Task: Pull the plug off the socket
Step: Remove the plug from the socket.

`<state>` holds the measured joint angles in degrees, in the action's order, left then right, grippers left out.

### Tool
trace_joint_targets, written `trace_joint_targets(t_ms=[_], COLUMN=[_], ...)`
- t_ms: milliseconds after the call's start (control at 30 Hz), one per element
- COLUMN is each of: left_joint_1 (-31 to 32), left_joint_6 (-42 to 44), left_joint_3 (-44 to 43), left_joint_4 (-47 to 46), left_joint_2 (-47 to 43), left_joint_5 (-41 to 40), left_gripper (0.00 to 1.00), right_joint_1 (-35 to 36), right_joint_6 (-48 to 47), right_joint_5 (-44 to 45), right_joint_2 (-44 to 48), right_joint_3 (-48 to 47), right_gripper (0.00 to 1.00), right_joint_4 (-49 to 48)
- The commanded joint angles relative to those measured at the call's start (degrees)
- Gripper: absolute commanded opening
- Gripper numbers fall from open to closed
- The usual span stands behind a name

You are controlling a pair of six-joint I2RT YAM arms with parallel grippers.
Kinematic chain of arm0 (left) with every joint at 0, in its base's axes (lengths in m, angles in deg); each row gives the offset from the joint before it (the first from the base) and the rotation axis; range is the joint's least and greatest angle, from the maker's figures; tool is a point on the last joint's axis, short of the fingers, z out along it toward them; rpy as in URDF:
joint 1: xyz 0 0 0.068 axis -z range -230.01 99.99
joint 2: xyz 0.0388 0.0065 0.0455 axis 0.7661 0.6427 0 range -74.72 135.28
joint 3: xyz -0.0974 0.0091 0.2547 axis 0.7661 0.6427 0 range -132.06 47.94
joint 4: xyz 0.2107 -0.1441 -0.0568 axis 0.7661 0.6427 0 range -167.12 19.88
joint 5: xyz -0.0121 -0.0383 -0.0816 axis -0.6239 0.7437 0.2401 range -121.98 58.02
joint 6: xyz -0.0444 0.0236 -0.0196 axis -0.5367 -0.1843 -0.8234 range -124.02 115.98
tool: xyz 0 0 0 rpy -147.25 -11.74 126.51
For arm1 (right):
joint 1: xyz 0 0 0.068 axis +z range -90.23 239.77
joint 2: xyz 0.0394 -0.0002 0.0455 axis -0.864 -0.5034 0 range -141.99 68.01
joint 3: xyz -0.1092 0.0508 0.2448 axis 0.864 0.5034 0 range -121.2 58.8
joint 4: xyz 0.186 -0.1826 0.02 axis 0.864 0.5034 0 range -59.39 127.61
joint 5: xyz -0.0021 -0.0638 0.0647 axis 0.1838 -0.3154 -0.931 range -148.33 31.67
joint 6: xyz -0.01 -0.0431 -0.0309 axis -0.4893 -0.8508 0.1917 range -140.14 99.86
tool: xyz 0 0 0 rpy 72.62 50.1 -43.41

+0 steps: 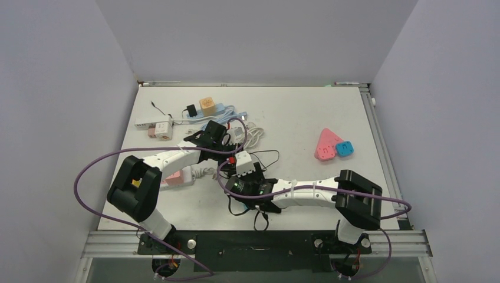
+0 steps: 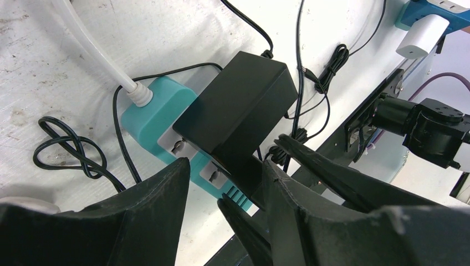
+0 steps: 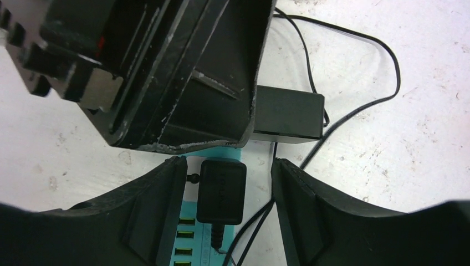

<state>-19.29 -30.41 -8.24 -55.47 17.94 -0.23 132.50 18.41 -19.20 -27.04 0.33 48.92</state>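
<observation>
A teal power strip (image 2: 152, 113) lies on the white table with a large black adapter (image 2: 238, 105) plugged into it. A small black plug (image 3: 221, 191) sits in the same strip (image 3: 191, 210) above a row of USB ports. My right gripper (image 3: 228, 163) is open and straddles that small plug, with a gap on each side. My left gripper (image 2: 224, 172) is open over the strip's end, beside the adapter's lower edge. In the top view both grippers, left (image 1: 219, 141) and right (image 1: 243, 180), meet over the strip and hide it.
Thin black cables (image 2: 66, 149) and a white cord (image 2: 105, 58) trail around the strip. At the back left are an orange cube socket (image 1: 206, 105), a blue strip (image 1: 223, 111) and a white strip (image 1: 147, 124). A pink triangular socket (image 1: 327, 144) and a blue one (image 1: 345, 148) lie to the right.
</observation>
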Motion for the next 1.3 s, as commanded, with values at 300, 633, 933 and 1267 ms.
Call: trace_joint_targets(t_ms=[300,633,933,1267], left_joint_1=[0.31,0.95,1.99,3.26], left_joint_6=[0.75,2.77,3.51,3.80], left_joint_3=[-2.40,-3.64,-3.80,-3.86], left_joint_4=[-0.90,2.10,2.73,3.29], left_joint_2=[-0.27,0.50,1.45,2.59], left_joint_5=[0.21,-3.08,-5.05,-6.76], left_gripper=[0.42,0.36,0.28,0.25], right_joint_1=[0.20,-0.07,-2.52,-7.56], right_joint_6=[-0.40,0.22,1.37,2.39], right_joint_5=[0.88,-0.86,-6.24,-15.02], right_joint_2=[-2.93,-2.89,0.04,5.81], right_joint_3=[-1.28,-1.04,3.35,10.58], right_gripper=[0.47,0.15,0.05,0.05], right_joint_4=[-0.87,-0.88,-5.22,-12.52])
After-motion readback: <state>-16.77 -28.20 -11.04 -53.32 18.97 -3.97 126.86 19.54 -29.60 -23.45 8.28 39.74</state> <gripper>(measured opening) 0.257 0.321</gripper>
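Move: The small black plug, on the teal socket strip, sits almost directly below the right hand's point, about 2 cm down between its open fingers. The strip's middle is some 4 cm below that hand and 1 cm to its left; the big black adapter is about 6 cm ahead and 2 cm to its right, 2 cm lower. From the left hand the plug lies roughly 4 cm back, 2 cm to the right and 2 cm lower. The small plug is straddled as the right hand sinks about 2 cm, then pinched from both sides by its closing fingers. Keeping a firm squeeze, that hand tilts its left side up some 8 degrees and tips forward a little, easing about 1 cm right and slightly forward. The left fingers, close by the big adapter, narrow to about half their gap and drift just under 1 cm right; their grip can't be made out. ##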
